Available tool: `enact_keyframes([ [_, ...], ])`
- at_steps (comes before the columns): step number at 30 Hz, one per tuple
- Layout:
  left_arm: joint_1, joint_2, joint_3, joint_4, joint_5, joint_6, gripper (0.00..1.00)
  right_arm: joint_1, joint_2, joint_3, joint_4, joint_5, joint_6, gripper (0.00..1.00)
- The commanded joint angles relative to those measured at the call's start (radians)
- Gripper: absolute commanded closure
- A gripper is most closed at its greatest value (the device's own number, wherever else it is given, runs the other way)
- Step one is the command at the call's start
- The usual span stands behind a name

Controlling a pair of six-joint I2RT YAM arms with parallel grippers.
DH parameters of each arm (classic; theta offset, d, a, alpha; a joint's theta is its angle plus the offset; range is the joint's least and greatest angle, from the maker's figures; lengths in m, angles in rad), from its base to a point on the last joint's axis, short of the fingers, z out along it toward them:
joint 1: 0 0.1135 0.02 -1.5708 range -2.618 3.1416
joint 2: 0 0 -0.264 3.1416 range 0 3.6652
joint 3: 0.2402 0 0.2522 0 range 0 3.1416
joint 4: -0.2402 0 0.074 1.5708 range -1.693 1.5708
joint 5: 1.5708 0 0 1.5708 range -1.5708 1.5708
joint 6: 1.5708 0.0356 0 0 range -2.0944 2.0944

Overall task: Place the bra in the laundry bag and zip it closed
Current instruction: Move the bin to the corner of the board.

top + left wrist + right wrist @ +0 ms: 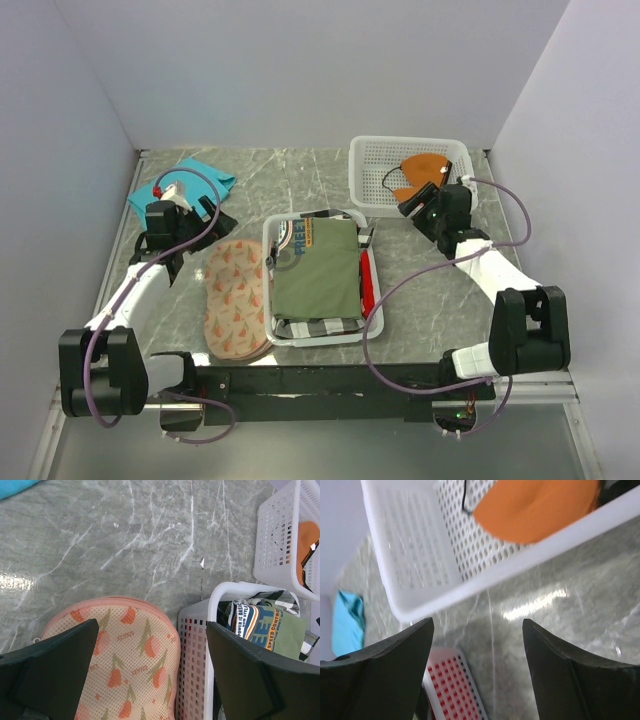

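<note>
The rust-orange bra lies in the far white mesh basket at the back right; it also shows in the right wrist view. The pinkish-beige laundry bag with orange print lies flat and closed on the table, left of the middle basket; its far lobe shows in the left wrist view. My left gripper is open above the bag's far end. My right gripper is open and empty just in front of the far basket, short of the bra.
A white basket in the middle holds an olive-green folded garment and other clothes. A teal cloth lies at the back left. Grey walls close in the table on three sides.
</note>
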Motion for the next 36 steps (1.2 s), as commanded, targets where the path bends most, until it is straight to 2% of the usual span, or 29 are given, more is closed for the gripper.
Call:
enact_keyframes([
  [1,0.001,-0.032,0.023,0.035,0.017,-0.005,0.04,-0.022,0.047,0.063,0.077,0.089,0.12,0.22],
  [6,0.001,-0.035,0.018,0.042,0.019,-0.011,0.04,-0.031,0.137,0.116,0.091,0.141,0.182,0.25],
  [11,0.001,-0.047,0.017,0.038,0.025,-0.011,0.04,-0.046,0.226,0.178,0.068,0.106,0.229,0.26],
  [12,0.003,-0.049,0.015,0.036,0.027,-0.01,0.04,-0.049,0.246,0.182,0.082,0.097,0.231,0.37],
  [14,0.001,-0.059,0.017,0.027,0.022,-0.008,0.04,-0.051,0.257,0.178,0.094,0.103,0.245,0.43],
  [15,0.003,-0.061,0.018,0.024,0.019,-0.006,0.04,-0.055,0.268,0.169,0.119,0.1,0.245,0.59],
  [17,0.003,-0.066,0.018,0.022,0.017,-0.006,0.04,-0.06,0.286,0.166,0.131,0.09,0.257,0.74],
  [18,0.003,-0.067,0.017,0.022,0.014,-0.008,0.04,-0.061,0.303,0.164,0.134,0.083,0.258,0.88],
  [20,0.003,-0.072,0.015,0.022,0.016,-0.008,0.04,-0.075,0.315,0.15,0.149,0.064,0.277,0.89],
  [22,0.003,-0.073,0.014,0.022,0.013,-0.006,0.04,-0.08,0.309,0.103,0.191,0.063,0.298,0.97],
  [29,0.003,-0.069,0.021,0.022,0.013,0.0,0.03,-0.146,0.242,-0.005,0.254,0.063,0.34,1.0],
  [36,0.003,-0.05,0.026,0.022,0.028,-0.005,0.04,-0.206,0.084,-0.132,0.28,0.089,0.419,1.0],
])
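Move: The near rim of the white bin is about 7 cm ahead of the right hand, 3 cm to its right and 2 cm below. The orange bra lies in the bin, some 10 cm beyond that rim. The full clothes basket has its middle about 8 cm back and 21 cm to the left of the right hand. From the left hand, the same rim is about 47 cm to the right and a few centimetres farther out. The right fingers close over the bin's near rim and pinch it, one on each side of the wall, after the hand goes forward about 7 cm and a little right and down. Keeping hold, the hand drags the rim back and to the right, some 4 cm each way, sinking slightly, while the wrist rolls its left side up and turns clockwise, each some 20 degrees overall. ##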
